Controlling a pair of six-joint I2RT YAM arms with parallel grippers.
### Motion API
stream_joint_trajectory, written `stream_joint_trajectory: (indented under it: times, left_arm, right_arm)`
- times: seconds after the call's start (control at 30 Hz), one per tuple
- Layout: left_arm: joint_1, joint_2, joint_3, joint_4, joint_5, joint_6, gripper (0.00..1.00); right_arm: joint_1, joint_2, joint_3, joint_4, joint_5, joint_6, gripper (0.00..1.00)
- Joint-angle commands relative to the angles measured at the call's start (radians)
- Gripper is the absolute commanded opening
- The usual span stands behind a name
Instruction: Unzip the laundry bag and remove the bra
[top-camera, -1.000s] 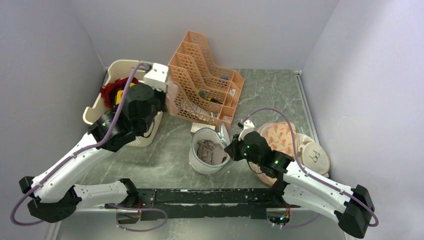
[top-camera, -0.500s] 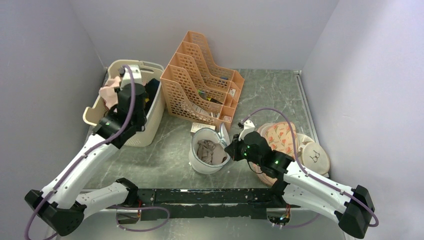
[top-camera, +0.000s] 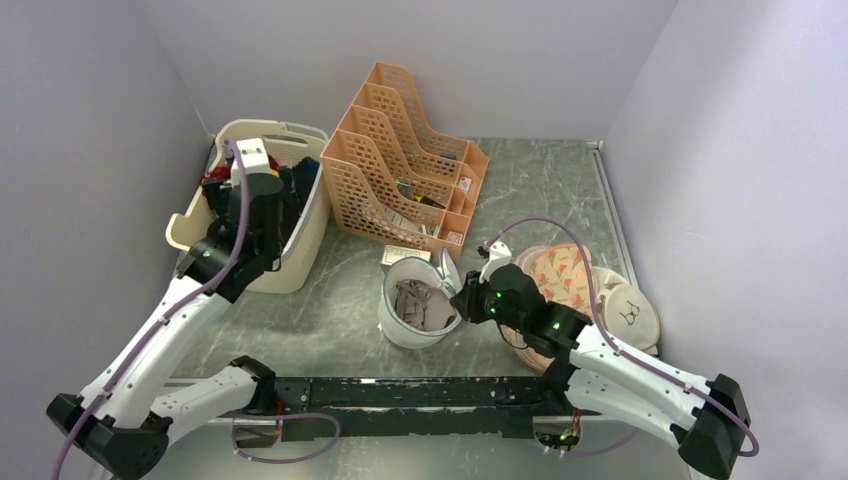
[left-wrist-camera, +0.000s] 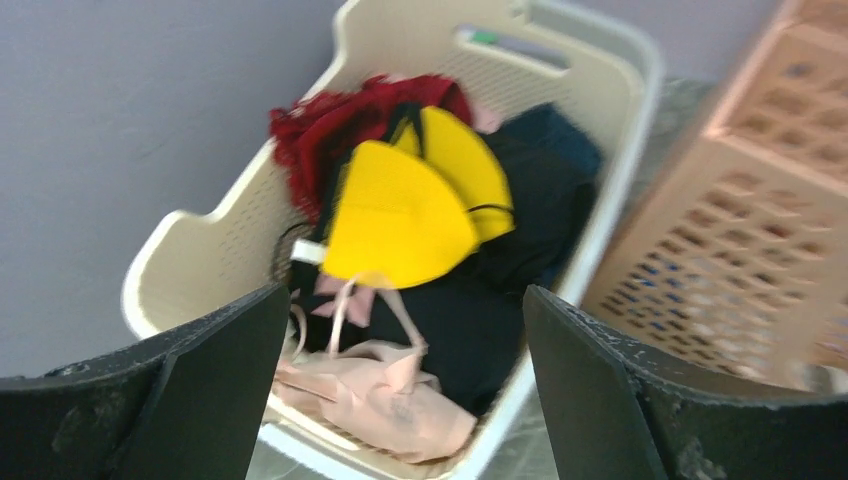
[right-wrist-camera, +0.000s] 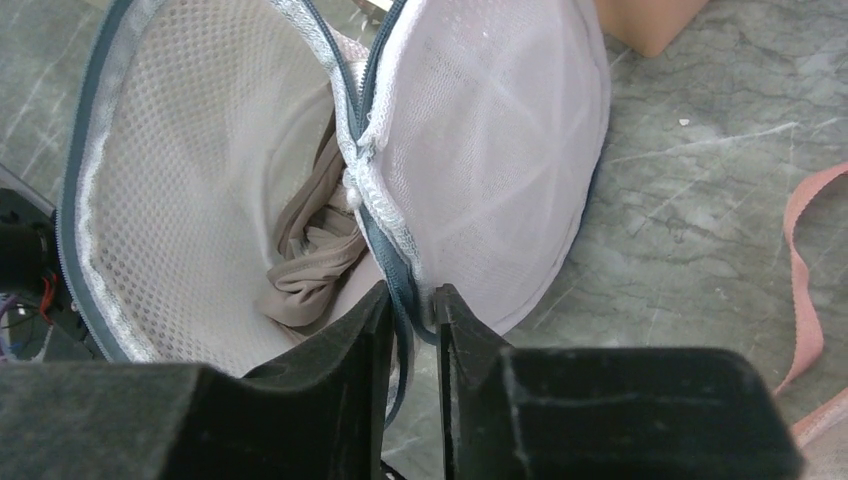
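Observation:
The laundry bag (top-camera: 415, 300), a whitish mesh drum, stands unzipped mid-table with its lid flap raised; in the right wrist view (right-wrist-camera: 200, 180) a taupe cloth lies inside it. My right gripper (top-camera: 462, 300) is shut on the bag's grey zip edge (right-wrist-camera: 412, 310). My left gripper (top-camera: 245, 180) is open and empty (left-wrist-camera: 405, 295) over the cream basket. The pale pink bra (left-wrist-camera: 390, 400) lies in the basket's near end, below the open fingers, on black cloth. The arm hides it in the top view.
The cream laundry basket (top-camera: 300, 250) at far left holds red, yellow and black clothes (left-wrist-camera: 410, 200). A peach file organizer (top-camera: 400, 170) stands right beside it. A peach printed pad (top-camera: 560, 275) and flat white discs (top-camera: 630, 315) lie under my right arm.
My left gripper held the pink bra above the basket half a second ago; it has opened and the bra now lies in the basket. The right gripper and the bag have not moved.

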Motion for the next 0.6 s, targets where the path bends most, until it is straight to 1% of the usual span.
stream_joint_trajectory:
  times: [0.0, 0.13, 0.2, 0.27, 0.37, 0.47, 0.57]
  left_arm:
    - [0.008, -0.035, 0.085, -0.021, 0.288, -0.037, 0.97]
    - [0.008, -0.030, 0.094, -0.032, 0.593, -0.063, 1.00]
    - [0.008, -0.027, 0.071, -0.005, 0.744, -0.067, 1.00]
    - [0.008, -0.017, 0.042, 0.042, 0.911, -0.055, 1.00]
    - [0.007, 0.027, 0.029, 0.057, 1.148, -0.025, 1.00]
    - [-0.009, 0.046, 0.000, 0.074, 1.273, -0.034, 0.99]
    - [-0.052, 0.029, -0.049, 0.120, 1.288, -0.065, 0.99]
  right_arm:
    - [-0.001, -0.023, 0.033, -0.041, 0.024, -0.011, 0.25]
    - [-0.001, -0.038, 0.048, -0.087, 0.045, -0.013, 0.34]
    - [-0.001, -0.048, 0.056, -0.112, 0.049, -0.013, 0.41]
    - [-0.001, -0.065, 0.061, -0.125, 0.049, -0.008, 0.46]
    - [-0.001, -0.095, 0.053, -0.125, 0.031, 0.008, 0.47]
    - [-0.001, -0.113, 0.037, -0.120, 0.018, 0.023, 0.46]
    - [-0.001, -0.113, 0.019, -0.111, 0.008, 0.035, 0.45]
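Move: The laundry bag, open with the taupe bra still inside, stands about 28 cm to the left hand's right, 11 cm back and 23 cm below. The small box lies on the table some 12 cm beyond the bag. The laundry basket, pink bra already in it, is under the left hand, centred 4 cm ahead and 20 cm down. From the right hand, at its rim, the bag's middle is 8 cm left, level fore-and-aft and 6 cm below. The laundry bag's zipped rim comes free of the right hand, whose already loosening fingers open to about half as it backs off some 2 cm right and up. Empty and wide open, the left hand swings about 19 cm right from the basket towards the bag, rising slightly, then sinking and drawing back a little, turning some 60 degrees clockwise. ##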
